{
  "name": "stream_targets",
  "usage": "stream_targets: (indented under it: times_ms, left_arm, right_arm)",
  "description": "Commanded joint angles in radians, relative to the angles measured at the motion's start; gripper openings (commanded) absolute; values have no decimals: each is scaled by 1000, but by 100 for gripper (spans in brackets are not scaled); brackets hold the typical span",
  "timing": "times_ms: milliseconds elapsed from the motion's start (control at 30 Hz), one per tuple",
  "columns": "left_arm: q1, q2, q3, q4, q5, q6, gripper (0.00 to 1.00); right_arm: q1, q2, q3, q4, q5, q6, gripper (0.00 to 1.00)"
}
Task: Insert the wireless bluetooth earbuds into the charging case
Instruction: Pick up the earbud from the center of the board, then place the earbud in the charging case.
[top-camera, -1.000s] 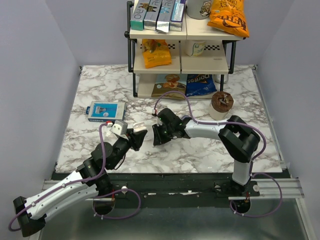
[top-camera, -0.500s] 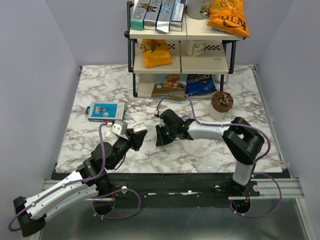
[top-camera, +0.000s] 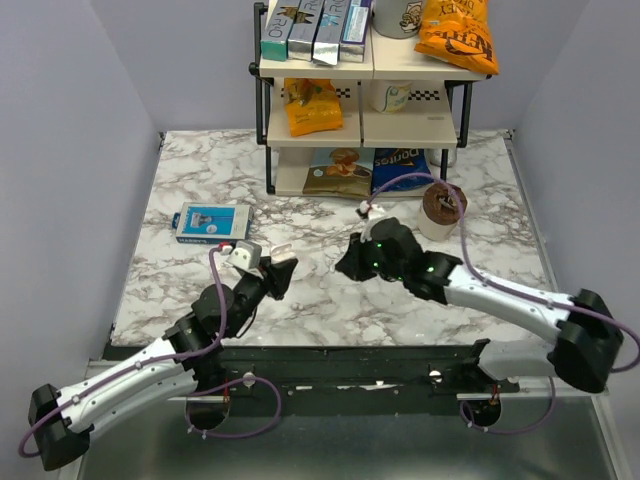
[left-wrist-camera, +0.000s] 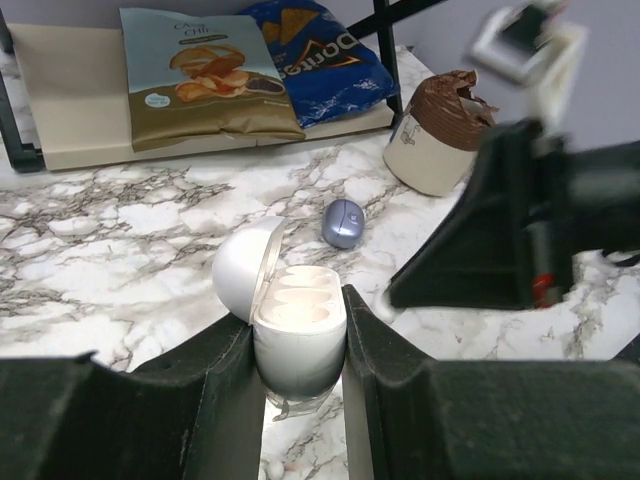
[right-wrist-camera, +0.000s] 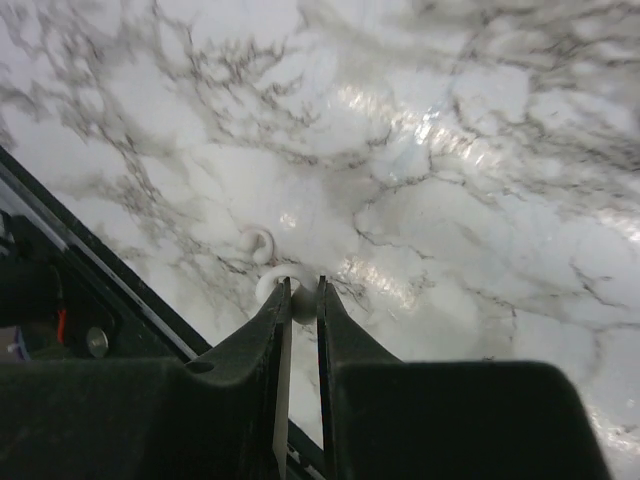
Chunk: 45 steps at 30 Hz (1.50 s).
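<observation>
My left gripper (top-camera: 279, 268) is shut on the charging case (left-wrist-camera: 299, 352), a white rounded clamshell with its lid (left-wrist-camera: 243, 270) open and its wells empty, held well above the marble. My right gripper (top-camera: 350, 262) is shut on one small white earbud (right-wrist-camera: 303, 304), held a little above the table to the right of the case. A second small white earbud (right-wrist-camera: 255, 243) lies on the marble just past the right fingertips (right-wrist-camera: 283, 300). No purple buds are in view.
A small lavender-blue rounded object (left-wrist-camera: 344, 222) lies on the marble beyond the case. A brown-topped cup (top-camera: 443, 208) stands at the right. A black-framed shelf (top-camera: 360, 120) with snack bags stands at the back, and a blue box (top-camera: 212, 222) lies at the left.
My right gripper has drawn back to the right, away from the left gripper, and its arm has risen. My left gripper still holds the open case, shifted slightly.
</observation>
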<state>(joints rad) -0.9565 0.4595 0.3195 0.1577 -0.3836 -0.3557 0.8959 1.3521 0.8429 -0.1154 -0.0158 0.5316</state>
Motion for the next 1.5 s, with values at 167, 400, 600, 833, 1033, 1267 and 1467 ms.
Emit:
stream_targets:
  times_ms: [167,400,600,833,1033,1267,1467]
  left_arm:
    - [-1,173,-177,676,40,220,0]
    - [1,473,-146,1037,248,350,0]
    - [28,697,-79,1269,440,333,0]
    - [56,834,10,1352,607,267,0]
    - [61,883,58,1376,673,241,0]
    - [61,892,87,1379,698,213,0]
    - [53,904,92,1395,695,192,0]
  right_arm:
    - [8,-392,-57,-17,274,-36,1]
    - [32,-481,-31,-18,237,-120,0]
    - [46,-528,-33,14,192,-169,1]
    - [52,-590,-42,17,140,-209,1]
    - [55,-574,-38,5,91,-217,1]
    - [60,-544,-36,29,66,-206,1]
    - [72,-522,-41,62,108,-200,0]
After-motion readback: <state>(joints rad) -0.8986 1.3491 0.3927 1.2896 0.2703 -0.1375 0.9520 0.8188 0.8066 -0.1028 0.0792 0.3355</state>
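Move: The open charging case, held in the left fingers, lies about 12 cm left of the right hand, 9 cm above it and some 1 cm nearer the bases; the right fingers already hold the earbud clear of the table. Seen from the left hand, that earbud is about 12 cm right, 1 cm ahead and 9 cm lower. On the table, counted from the right hand, the purple case sits 13 cm ahead and 7 cm right, 10 cm down, and the brown-topped cup 16 cm ahead and 23 cm right, 6 cm lower. The earbud, still pinched in the right fingertips, goes up some 17 cm while drifting right and a little back, the right fingers levelling out by about 30 degrees. Meanwhile the open case, kept in the left grip, dips slightly, then swings right towards the earbud and rises again, the left hand turning clockwise and tipping its fingers up. ##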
